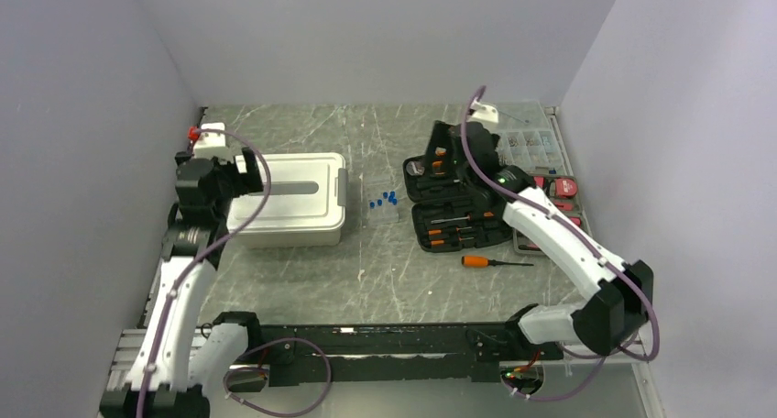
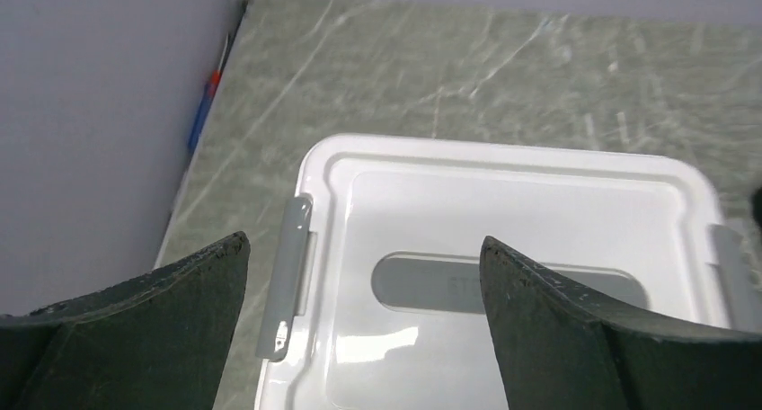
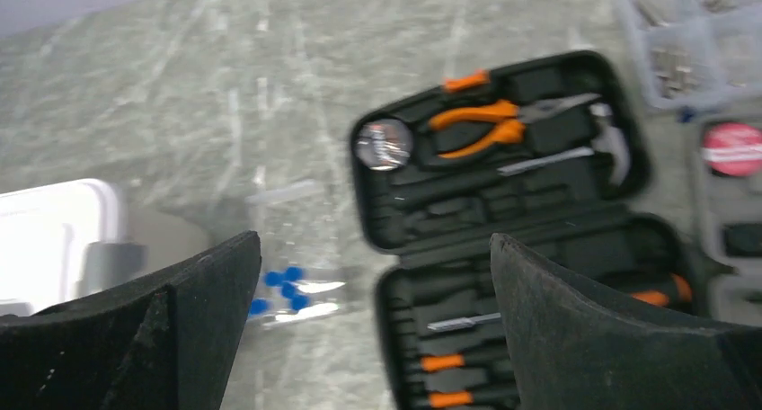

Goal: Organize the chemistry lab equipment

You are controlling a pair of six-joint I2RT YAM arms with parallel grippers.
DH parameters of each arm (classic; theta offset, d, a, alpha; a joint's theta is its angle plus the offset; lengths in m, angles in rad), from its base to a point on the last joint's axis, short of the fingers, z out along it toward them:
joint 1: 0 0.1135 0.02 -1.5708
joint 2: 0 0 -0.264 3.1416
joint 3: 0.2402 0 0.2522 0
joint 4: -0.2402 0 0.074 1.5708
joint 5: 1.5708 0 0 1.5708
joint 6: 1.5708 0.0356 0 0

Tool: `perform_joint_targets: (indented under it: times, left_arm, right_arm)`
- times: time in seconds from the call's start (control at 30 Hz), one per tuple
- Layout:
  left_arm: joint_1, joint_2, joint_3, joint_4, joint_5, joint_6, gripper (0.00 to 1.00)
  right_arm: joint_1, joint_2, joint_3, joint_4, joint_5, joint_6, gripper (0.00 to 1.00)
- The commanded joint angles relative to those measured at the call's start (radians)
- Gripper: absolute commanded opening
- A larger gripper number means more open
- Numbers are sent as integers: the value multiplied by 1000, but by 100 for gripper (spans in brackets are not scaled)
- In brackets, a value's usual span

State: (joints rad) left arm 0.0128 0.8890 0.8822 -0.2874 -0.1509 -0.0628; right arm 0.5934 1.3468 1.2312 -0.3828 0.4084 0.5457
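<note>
Several tiny blue caps [image 1: 383, 200] lie together on a flat clear rack [image 1: 376, 213] in the middle of the table. In the right wrist view the blue caps [image 3: 283, 284] and the clear rack [image 3: 301, 302] show blurred beside the left finger. My right gripper [image 3: 375, 239] hangs open and empty, high over the open tool case; from above the right gripper [image 1: 451, 161] looks dark against the case. My left gripper [image 2: 364, 244] is open and empty above the left end of a white lidded box [image 2: 521, 203], astride its grey latch [image 2: 292, 275]. From above, the left gripper [image 1: 246, 175] sits at the white box [image 1: 302, 203].
An open black tool case [image 1: 458, 203] with orange-handled tools [image 3: 476, 122] lies to the right of the caps. A loose orange-handled screwdriver [image 1: 481, 261] lies in front of it. A clear compartmented parts box [image 1: 530, 143] stands at the back right. Walls close in on both sides.
</note>
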Motion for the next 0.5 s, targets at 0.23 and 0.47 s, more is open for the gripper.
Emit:
perform_joint_targets:
  times: [0.23,0.47]
  left_arm:
    - [-137,-384,-131,234,-18,82,99]
    - [-157,-410,-152,252,-16,70,100]
  right_arm:
    - [-68,-495,-380,319,375,-327,100]
    - [-67,-649,-544,565,499,-514,100]
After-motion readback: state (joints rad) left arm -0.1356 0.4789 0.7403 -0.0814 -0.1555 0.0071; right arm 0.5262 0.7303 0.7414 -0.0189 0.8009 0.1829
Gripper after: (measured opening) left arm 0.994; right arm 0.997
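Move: The closed storage box lies with its middle some 8 cm to the right of the left hand, 3 cm ahead and 18 cm below. From the right hand the box is about 33 cm left, 5 cm back and 17 cm below. On the table some 24 cm below the right hand lie the open tool case, 3 cm back and 5 cm right; the blue caps, 3 cm back and 11 cm left; and the red tool tray, 5 cm back and 25 cm right. Both empty, wide-open hands draw farther away from the closed storage box. The right sweeps some 15 cm right towards the red tool tray, high above the table, easing back about 7 cm and rising while it tips up and turns clockwise; the left climbs nearly 10 cm and pulls back, drifting a little right, its fingers tilting up some 25 degrees. ##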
